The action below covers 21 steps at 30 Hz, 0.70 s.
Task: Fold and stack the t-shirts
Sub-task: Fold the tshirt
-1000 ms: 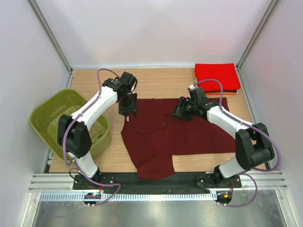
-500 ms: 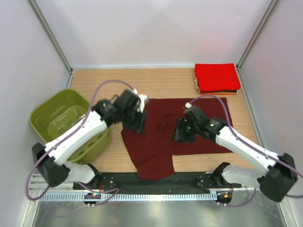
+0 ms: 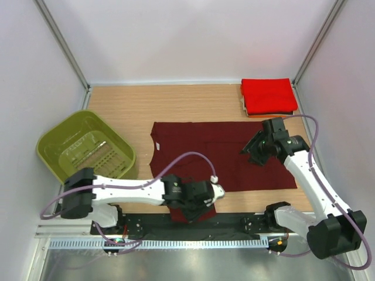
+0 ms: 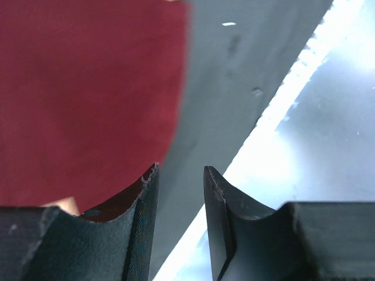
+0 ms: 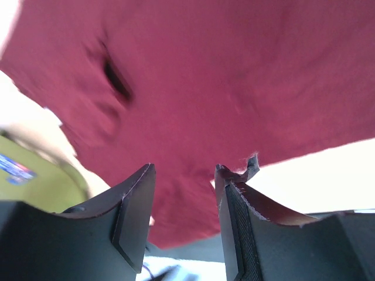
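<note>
A dark maroon t-shirt [image 3: 222, 155] lies spread across the middle of the table, and one flap of it reaches the near edge. My left gripper [image 3: 196, 206] sits low over that flap. In the left wrist view the left gripper [image 4: 180, 175] is open and holds nothing, with the maroon cloth [image 4: 88, 99] beside its left finger. My right gripper [image 3: 252, 150] hovers over the shirt's right half. Through the right wrist camera the right gripper [image 5: 184, 170] is open and empty above the maroon shirt [image 5: 222, 76]. A folded bright red t-shirt [image 3: 268, 95] tops a small stack at the back right.
An olive-green basket [image 3: 85, 149] stands at the left, partly over the table's edge, and shows again as the basket [image 5: 35, 187] in the right wrist view. A black rail [image 3: 234, 225] runs along the near edge, by the left gripper. Thin orange and dark layers lie under the red shirt.
The left arm swung from the shirt's far-left corner down to the near edge, and its jaws narrowed a little. The right arm drew back to the right. The shirt lies about as flat and wide as before.
</note>
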Available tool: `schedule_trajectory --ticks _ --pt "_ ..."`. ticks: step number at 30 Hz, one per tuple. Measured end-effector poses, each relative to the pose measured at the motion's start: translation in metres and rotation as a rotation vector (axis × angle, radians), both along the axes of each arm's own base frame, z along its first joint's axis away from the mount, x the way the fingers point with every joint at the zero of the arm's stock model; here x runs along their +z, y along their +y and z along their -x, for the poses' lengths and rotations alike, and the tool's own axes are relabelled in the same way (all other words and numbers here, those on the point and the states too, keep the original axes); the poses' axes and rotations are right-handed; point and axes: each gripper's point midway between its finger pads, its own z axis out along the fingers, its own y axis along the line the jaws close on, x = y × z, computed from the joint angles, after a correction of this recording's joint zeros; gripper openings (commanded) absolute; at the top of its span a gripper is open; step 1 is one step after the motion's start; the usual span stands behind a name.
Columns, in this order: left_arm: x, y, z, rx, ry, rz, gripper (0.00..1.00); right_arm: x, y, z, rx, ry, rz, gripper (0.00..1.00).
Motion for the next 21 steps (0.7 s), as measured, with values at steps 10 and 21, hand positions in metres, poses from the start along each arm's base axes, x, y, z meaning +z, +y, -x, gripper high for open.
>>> schedule_trajectory --ticks 10,21 --pt "-0.053 -0.034 0.048 -0.165 -0.031 -0.066 0.40 0.024 -0.042 -0.030 -0.169 -0.050 -0.028 0.52" --pt "-0.062 -0.038 0.026 -0.116 -0.139 -0.071 0.38 0.036 -0.043 -0.022 -0.170 -0.099 -0.046 0.52"
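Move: The near sleeve's cuff, hanging over the table's near edge, lies some 8 cm below the left gripper, level with it left to right and about 1 cm ahead; its right corner is about 7 cm right and 2 cm ahead. The middle of the shirt body lies roughly 22 cm ahead and 10 cm right, at the same depth. From the right gripper the cuff is about 20 cm back, 21 cm left and 14 cm below. Bring the open left gripper down about 6 cm beside the near sleeve's cuff, swinging back and right past the table's near edge, then easing forward a couple of centimetres as the fingertips tip forward; keep the fingers part open. Meanwhile slide the empty right gripper some 4 cm right above the shirt, rising and edging forward a little, turning about 10 degrees clockwise. ##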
